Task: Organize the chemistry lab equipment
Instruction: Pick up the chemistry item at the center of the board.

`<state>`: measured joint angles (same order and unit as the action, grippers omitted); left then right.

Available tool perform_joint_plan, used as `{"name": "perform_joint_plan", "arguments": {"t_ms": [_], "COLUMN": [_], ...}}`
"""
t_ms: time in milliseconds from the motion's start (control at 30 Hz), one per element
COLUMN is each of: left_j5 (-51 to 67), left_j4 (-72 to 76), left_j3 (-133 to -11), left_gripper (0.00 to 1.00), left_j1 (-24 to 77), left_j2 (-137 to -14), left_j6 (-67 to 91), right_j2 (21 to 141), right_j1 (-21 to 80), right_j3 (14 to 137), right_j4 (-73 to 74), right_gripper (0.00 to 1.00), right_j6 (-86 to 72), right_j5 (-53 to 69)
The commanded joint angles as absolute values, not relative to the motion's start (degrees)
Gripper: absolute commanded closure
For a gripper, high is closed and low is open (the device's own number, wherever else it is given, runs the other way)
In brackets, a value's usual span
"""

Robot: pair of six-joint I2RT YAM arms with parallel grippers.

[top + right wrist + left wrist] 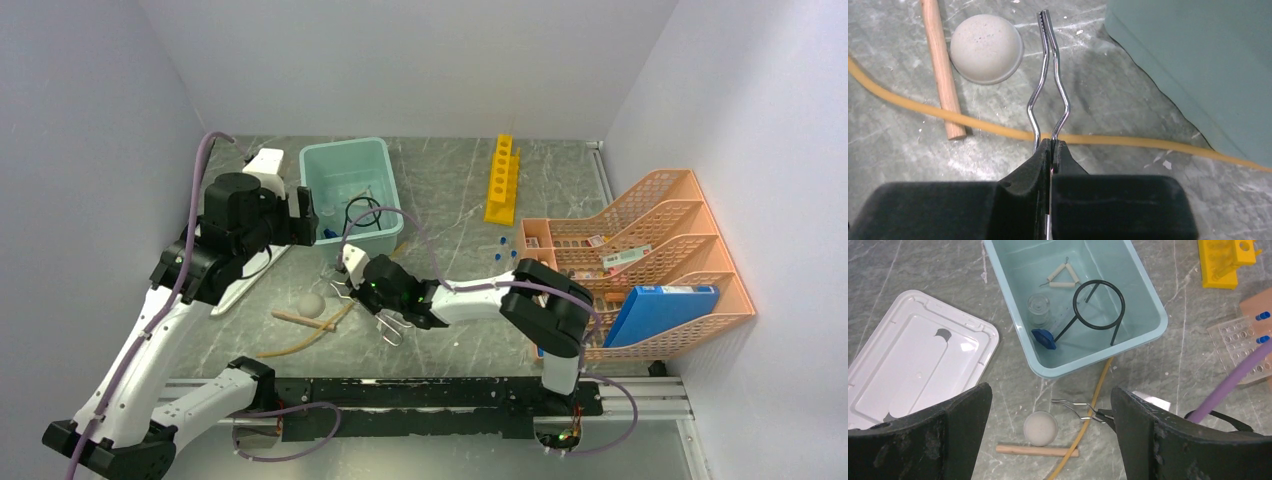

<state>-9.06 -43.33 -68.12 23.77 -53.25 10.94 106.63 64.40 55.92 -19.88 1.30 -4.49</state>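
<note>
My right gripper (1052,145) is shut on a silver wire clip (1048,75) low over the table, just in front of the pale teal tub (1198,65). The clip's tips point toward a grey dome (987,47) and a wooden stick (940,65). A tan hose (1128,141) runs under the clip. My left gripper (1048,395) hangs open above this spot, holding nothing. Inside the tub (1098,365) lie a black ring stand (1098,305), a wire triangle (1060,276) and a blue-capped clear tube (1040,315). The yellow rack (503,178) lies at the back.
The tub's grey-white lid (913,355) lies left of the tub. An orange mesh organiser (640,260) with a blue box stands at the right. A clear holed tray (1243,340) and blue-capped tubes (505,240) sit beside it.
</note>
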Motion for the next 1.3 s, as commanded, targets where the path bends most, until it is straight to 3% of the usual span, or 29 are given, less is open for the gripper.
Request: {"name": "perform_joint_plan", "arguments": {"t_ms": [0,533,867,1267], "left_j5": [-8.7,0.0,16.1,39.2], "left_j4": [-43.8,-41.5,-33.2,-20.4], "left_j3": [-71.3,-70.0,-65.3,-58.9], "left_gripper": [0.07,0.07,0.06,0.05], "left_j1": [23.6,23.6,23.6,23.5], "left_j2": [-53.2,-51.1,-49.0,-48.6], "left_j6": [11.6,15.8,16.3,19.9], "right_j2": [102.0,82.2,68.9,61.1], "right_j1": [64.5,64.5,64.4,64.1], "right_j3": [53.1,40.7,39.1,43.8], "right_j4": [-22.3,-22.6,-18.3,-13.5], "right_gripper": [1.0,1.0,1.0,1.0], "right_j6": [-1.1,-9.0,-16.2,-23.6], "right_j5": [-4.9,-14.1,-21.9,-26.4]}}
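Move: The right hand already pinches the metal tongs near their pivot, so they lie practically at its fingertips. From it the bowl is about 8 cm left and 2 cm back, some 4 cm lower, the wooden rod about 10 cm left and 6 cm back, and the bin roughly 21 cm straight ahead. From the empty left hand the tongs lie about 8 cm right, 5 cm back and 24 cm below. Up, some 17 cm, and about 12 cm to the right goes the right hand, keeping its pinch on the tongs as it levels its fingers and turns about 25 degrees clockwise, away from the bowl. The left hand, fingers still wide open, starts later, swinging about 10 cm right and 5 cm back and turning clockwise towards the tongs. ##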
